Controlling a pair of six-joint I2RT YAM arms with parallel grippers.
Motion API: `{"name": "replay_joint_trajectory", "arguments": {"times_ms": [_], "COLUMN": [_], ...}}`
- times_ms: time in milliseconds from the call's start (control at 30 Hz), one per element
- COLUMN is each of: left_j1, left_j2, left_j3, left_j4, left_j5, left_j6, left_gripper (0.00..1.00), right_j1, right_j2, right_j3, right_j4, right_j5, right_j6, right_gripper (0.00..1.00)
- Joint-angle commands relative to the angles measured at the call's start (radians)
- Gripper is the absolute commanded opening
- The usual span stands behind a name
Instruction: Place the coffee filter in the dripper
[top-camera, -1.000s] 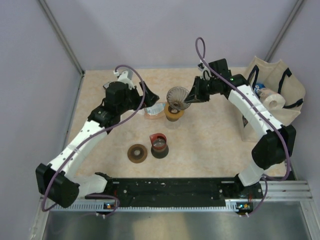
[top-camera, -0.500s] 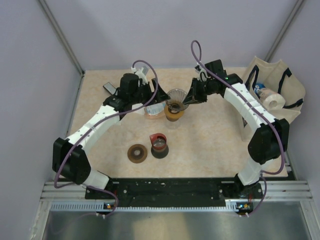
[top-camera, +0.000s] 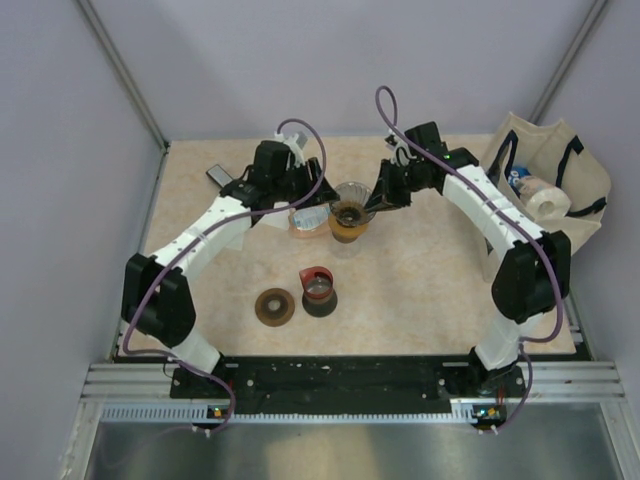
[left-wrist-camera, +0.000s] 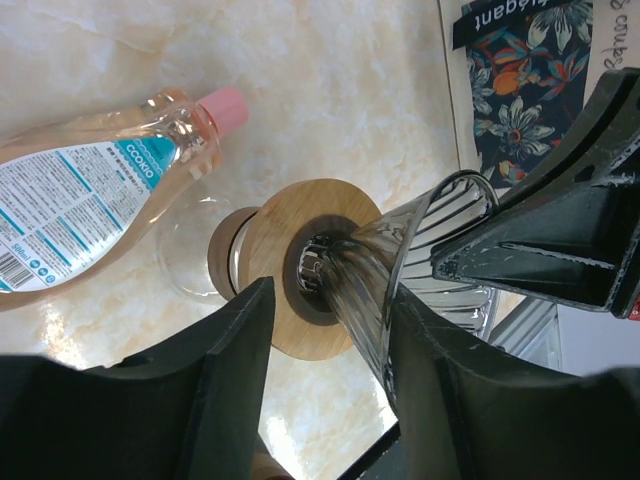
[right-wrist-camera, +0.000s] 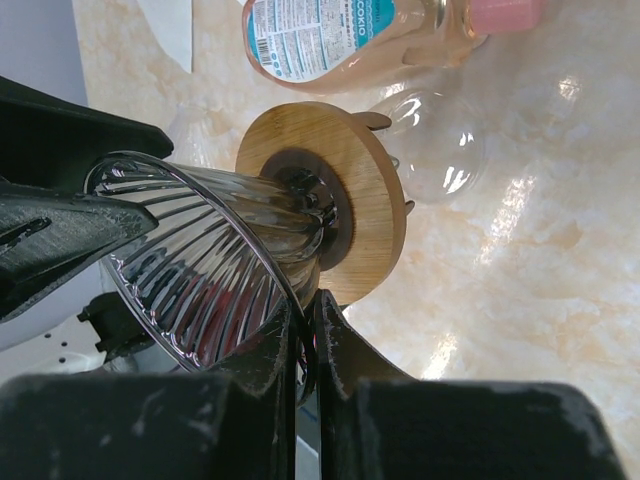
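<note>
The dripper (top-camera: 350, 205) is a ribbed glass cone (right-wrist-camera: 190, 260) on a round wooden collar (left-wrist-camera: 300, 250), tilted over at the back middle of the table. My right gripper (right-wrist-camera: 306, 305) is shut on the cone's rim, one finger inside and one outside. My left gripper (left-wrist-camera: 330, 300) is open and straddles the cone's wall at the rim; its right finger (left-wrist-camera: 450, 390) touches the glass and its left finger stands apart. No coffee filter shows clearly. A white paper corner (right-wrist-camera: 170, 30) lies at the top edge of the right wrist view, and I cannot tell what it is.
A bottle with a pink cap (left-wrist-camera: 90, 180) lies just left of the dripper, next to a clear glass vessel (left-wrist-camera: 190, 250). Nearer the bases stand a red-and-black cup (top-camera: 318, 290) and a brown ring (top-camera: 274, 306). A canvas bag (top-camera: 560, 190) and a floral packet (left-wrist-camera: 520, 90) are at the right.
The left arm has swung right to the dripper and its jaws have narrowed around the cone's wall at the rim. The right gripper has lowered the dripper a little and kept hold of the rim.
</note>
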Motion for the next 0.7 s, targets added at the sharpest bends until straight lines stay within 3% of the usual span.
{"name": "replay_joint_trajectory", "arguments": {"times_ms": [0,500,567,667], "left_j1": [-0.006,-0.007,-0.009,-0.007], "left_j2": [0.022,0.101,0.114,0.144], "left_j3": [0.072,0.118,0.118,0.146], "left_j4": [-0.021,-0.126,-0.146,-0.191], "left_j5": [0.000,-0.032,-0.046,-0.047], "left_j6": [0.037,0.062,0.064,0.068], "left_gripper": [0.48,0.09,0.00,0.00], "right_j1": [0.010,0.010,0.011,0.013], "right_j2": [0.009,0.057,0.061,0.073], "right_j3": [0.023,0.051,0.055,0.074], "right_j4": [0.035,-0.028,-0.038,-0.063], "right_j5": [-0.017,0.015,0.021,0.036], "right_j6": [-0.010,-0.030,-0.031,-0.034], "right_gripper": [0.00,0.00,0.00,0.00]}}
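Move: The filter stands between my hands, its narrow end at the hole in the wooden collar. For my left hand, its middle is about 5 cm to the right, 1 cm back and 4 cm below, the near rim already between the open fingers; my right hand grips the opposite rim, with the dripper's collar about 5 cm to its left, 1 cm ahead and 8 cm down. Beyond the dripper, the bottle lies some 8 cm farther out and 7 cm left; the red cup is about 13 cm nearer and 7 cm left. I close my left fingers from half open to nearly shut on the left side of the filter's rim, easing that hand only about 1 cm to the right as they come together and pinch it. My right hand keeps its pinch on the opposite rim and sinks about 1 cm towards the wooden collar, then holds there. ##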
